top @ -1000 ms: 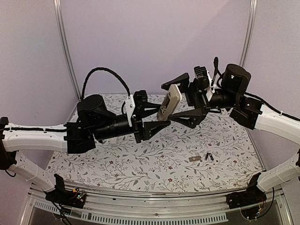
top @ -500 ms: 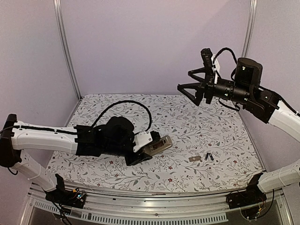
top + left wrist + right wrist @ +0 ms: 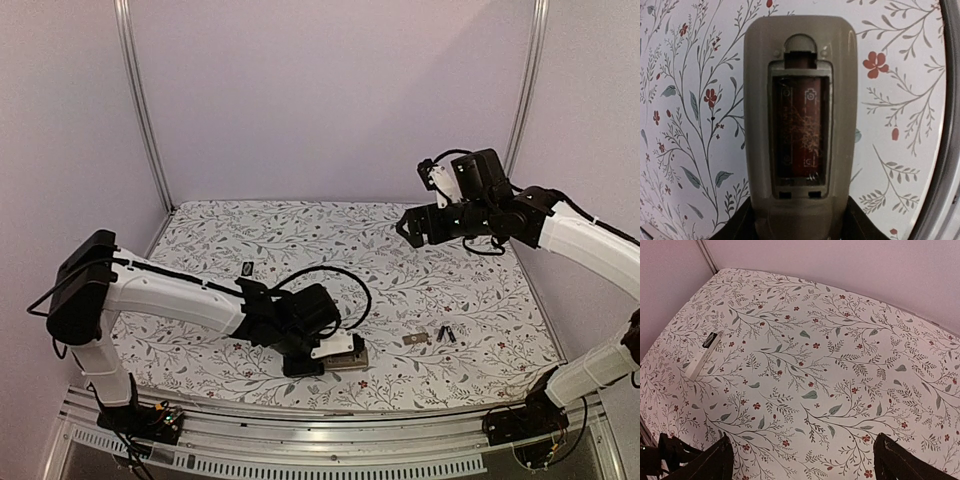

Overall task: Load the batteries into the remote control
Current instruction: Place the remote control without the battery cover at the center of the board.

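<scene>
My left gripper (image 3: 325,352) is low at the table's front middle, shut on one end of the beige remote control (image 3: 350,355). In the left wrist view the remote (image 3: 800,65) lies back-up with its cover off. Its open bay (image 3: 801,130) shows a dark reddish floor with polarity marks and a spring. The black fingers (image 3: 735,226) clamp the remote's near end. Two small dark batteries (image 3: 446,335) lie on the table at the right front, apart from both grippers. My right gripper (image 3: 412,228) hangs open high over the back right, and between its fingers (image 3: 802,450) there is only tablecloth.
A small grey cover piece (image 3: 415,340) lies just left of the batteries. A slim white remote with a black end (image 3: 705,352) lies at the table's left middle (image 3: 247,268). The floral table (image 3: 450,290) is walled at the back and sides.
A second ago both grippers were at the remote in mid-air. The left arm has since carried it down to the table's front. The right gripper has pulled back to the right, empty.
</scene>
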Robot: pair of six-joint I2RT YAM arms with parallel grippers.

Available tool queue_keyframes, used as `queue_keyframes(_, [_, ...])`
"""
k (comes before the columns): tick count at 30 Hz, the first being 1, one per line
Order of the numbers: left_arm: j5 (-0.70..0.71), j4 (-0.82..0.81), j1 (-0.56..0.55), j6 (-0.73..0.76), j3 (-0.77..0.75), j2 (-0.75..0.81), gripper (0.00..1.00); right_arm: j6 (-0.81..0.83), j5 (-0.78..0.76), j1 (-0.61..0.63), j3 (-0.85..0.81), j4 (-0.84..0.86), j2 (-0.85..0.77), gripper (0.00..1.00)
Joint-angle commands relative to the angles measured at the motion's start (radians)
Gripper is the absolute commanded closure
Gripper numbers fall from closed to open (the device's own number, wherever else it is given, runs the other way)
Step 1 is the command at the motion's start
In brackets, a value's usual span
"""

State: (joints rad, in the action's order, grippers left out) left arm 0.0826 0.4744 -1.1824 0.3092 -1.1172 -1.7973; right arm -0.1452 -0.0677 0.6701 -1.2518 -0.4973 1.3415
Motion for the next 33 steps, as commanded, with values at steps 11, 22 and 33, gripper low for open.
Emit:
queue_keyframes(11, [-0.029, 0.163, -0.033, 0.030, -0.115, -0.125, 0.92, -0.142, -0.021, -0.125, 0.050, -0.244, 0.105, 0.13])
queue_keyframes(22, [-0.053, 0.185, -0.035, 0.035, -0.133, -0.096, 0.35, -0.166, 0.053, -0.192, 0.162, -0.265, 0.122, 0.41])
queue_keyframes(33, [-0.070, 0.175, -0.036, 0.050, -0.160, -0.007, 0.20, -0.227, 0.089, -0.232, 0.283, -0.306, 0.124, 0.60])
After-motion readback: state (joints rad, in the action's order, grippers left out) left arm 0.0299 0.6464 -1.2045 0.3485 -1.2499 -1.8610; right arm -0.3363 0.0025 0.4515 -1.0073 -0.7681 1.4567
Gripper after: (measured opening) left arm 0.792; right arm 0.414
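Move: The left hand still grips one end of the uncovered remote control; the spot on the board where the remote goes lies about 4 cm below that hand, 4 cm right and 1 cm back. The battery cover is some 8 cm ahead and 15 cm right of it on the board. From the right hand, high and empty, the two batteries lie about 27 cm below, 7 cm back and 11 cm right; the cover lies about 6 cm left of them and 1 cm nearer the base. Down by about 2.5 cm and slightly back, the left hand lowers the remote control onto the board, tilting it flatter, then opens its fingers, lets go and rises nearly 3 cm. Meanwhile the right hand sweeps down some 18 cm and to the right, drawing back a little, towards the batteries, tipping its fingers to point down and closing them from wide open to under half, touching nothing. ##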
